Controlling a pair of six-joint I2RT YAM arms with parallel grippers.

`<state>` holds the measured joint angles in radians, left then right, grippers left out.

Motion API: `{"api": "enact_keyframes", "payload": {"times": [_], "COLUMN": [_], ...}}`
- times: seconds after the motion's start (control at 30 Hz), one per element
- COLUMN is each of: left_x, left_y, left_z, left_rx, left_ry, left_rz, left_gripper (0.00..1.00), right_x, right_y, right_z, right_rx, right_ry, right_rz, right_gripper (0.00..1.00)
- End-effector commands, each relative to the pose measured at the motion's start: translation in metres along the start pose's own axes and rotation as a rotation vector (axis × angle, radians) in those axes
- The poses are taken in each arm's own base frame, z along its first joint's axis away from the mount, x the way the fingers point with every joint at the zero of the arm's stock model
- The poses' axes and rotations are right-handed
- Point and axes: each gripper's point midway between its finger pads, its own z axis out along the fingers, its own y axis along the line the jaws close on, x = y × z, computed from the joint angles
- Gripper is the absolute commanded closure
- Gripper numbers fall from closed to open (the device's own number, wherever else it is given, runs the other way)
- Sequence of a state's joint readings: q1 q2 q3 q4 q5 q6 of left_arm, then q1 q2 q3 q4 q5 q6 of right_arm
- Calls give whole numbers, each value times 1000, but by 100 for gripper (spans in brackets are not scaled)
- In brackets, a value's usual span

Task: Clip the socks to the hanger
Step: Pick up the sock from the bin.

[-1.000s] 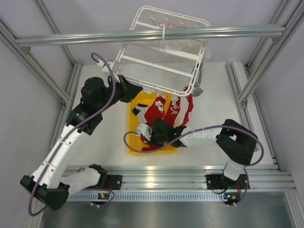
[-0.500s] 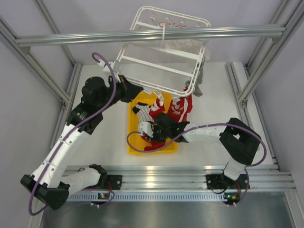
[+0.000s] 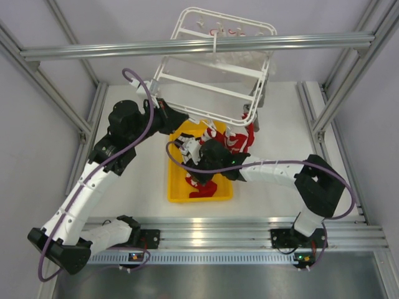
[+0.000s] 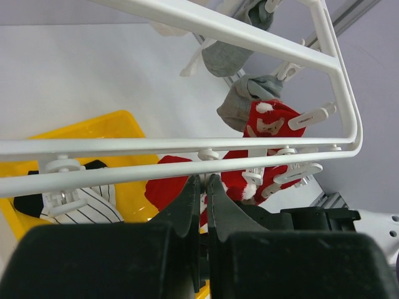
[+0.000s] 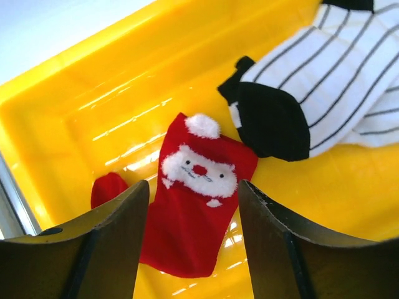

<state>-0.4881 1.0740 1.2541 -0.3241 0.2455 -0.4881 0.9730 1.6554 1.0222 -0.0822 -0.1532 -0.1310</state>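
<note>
The white hanger [image 3: 212, 81] hangs tilted under the beam, and my left gripper [image 3: 176, 119] holds its near left edge. In the left wrist view the left gripper [image 4: 202, 180] is shut on a small peg under the hanger's bar [image 4: 187, 146]. Red socks [image 4: 268, 121] and grey ones [image 4: 249, 93] dangle from its clips. My right gripper [image 3: 196, 169] hovers over the yellow tray [image 3: 176, 194]. Its jaws [image 5: 193, 193] stand open and empty, straddling from above a red Santa sock [image 5: 193, 218] that lies flat. A striped sock [image 5: 330, 87] lies beside it.
A grey aluminium beam [image 3: 187, 47] crosses above the hanger. Another striped sock [image 4: 93, 202] rests in the tray's far end [image 4: 112, 131]. Red socks [image 3: 240, 140] hang off the hanger's near right corner, close to my right arm. Frame rails border the white table [image 3: 280, 124].
My right gripper went from shut to wide open and rose a little toward the far side over the tray. The left arm and the hanger have hardly moved.
</note>
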Motion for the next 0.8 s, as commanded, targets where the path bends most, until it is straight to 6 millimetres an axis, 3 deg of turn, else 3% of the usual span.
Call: {"api": "enact_keyframes", "payload": {"times": [0.0, 0.37, 0.47, 0.5, 0.6, 0.67, 0.7, 0.77], "left_x": [-3, -1, -1, -1, 1, 1, 1, 1], "left_y": [-7, -5, -5, -5, -4, -3, -4, -4], "left_z": [-1, 1, 1, 1, 0, 0, -1, -1], "left_rx": [26, 21, 20, 18, 14, 11, 12, 12], "left_ry": [2, 10, 11, 11, 16, 18, 19, 20], "left_rz": [2, 7, 7, 7, 11, 14, 14, 16], "left_gripper": [100, 100, 100, 100, 100, 100, 100, 100], "right_x": [0, 40, 51, 49, 39, 34, 20, 11], "right_y": [-11, -22, -17, -16, -13, -10, -11, -2], "right_z": [10, 44, 47, 45, 37, 32, 23, 13], "right_rx": [109, 219, 204, 199, 179, 160, 152, 100], "right_ry": [38, 151, 178, 169, 133, 109, 64, 23], "right_rz": [193, 258, 237, 225, 198, 184, 164, 145], "right_gripper": [41, 39, 55, 70, 92, 99, 100, 100]}}
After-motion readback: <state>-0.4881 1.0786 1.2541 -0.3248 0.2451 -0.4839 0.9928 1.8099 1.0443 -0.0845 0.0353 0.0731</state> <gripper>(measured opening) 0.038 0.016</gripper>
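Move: Just under the open right fingers lies the Santa sock on the bin floor, its middle roughly 7 cm below and 2 cm to the right, the cuff a little farther forward. From the same hand the striped sock's middle is about 11 cm ahead and 4 cm left, and the bin's near left corner some 6 cm back and 10 cm left. From the left hand up at the hanger, the Santa sock is about 7 cm back, 5 cm right and 35 cm down. Sinking about 6 cm onto the Santa sock, the right hand also eases some 2 cm forward and turns roughly 15 degrees clockwise, the fingers staying open on the way down. At the bottom they shut on the sock's face just below the fluffy cuff and pinch the cloth; then the hand starts back about 1 cm, barely rising. ##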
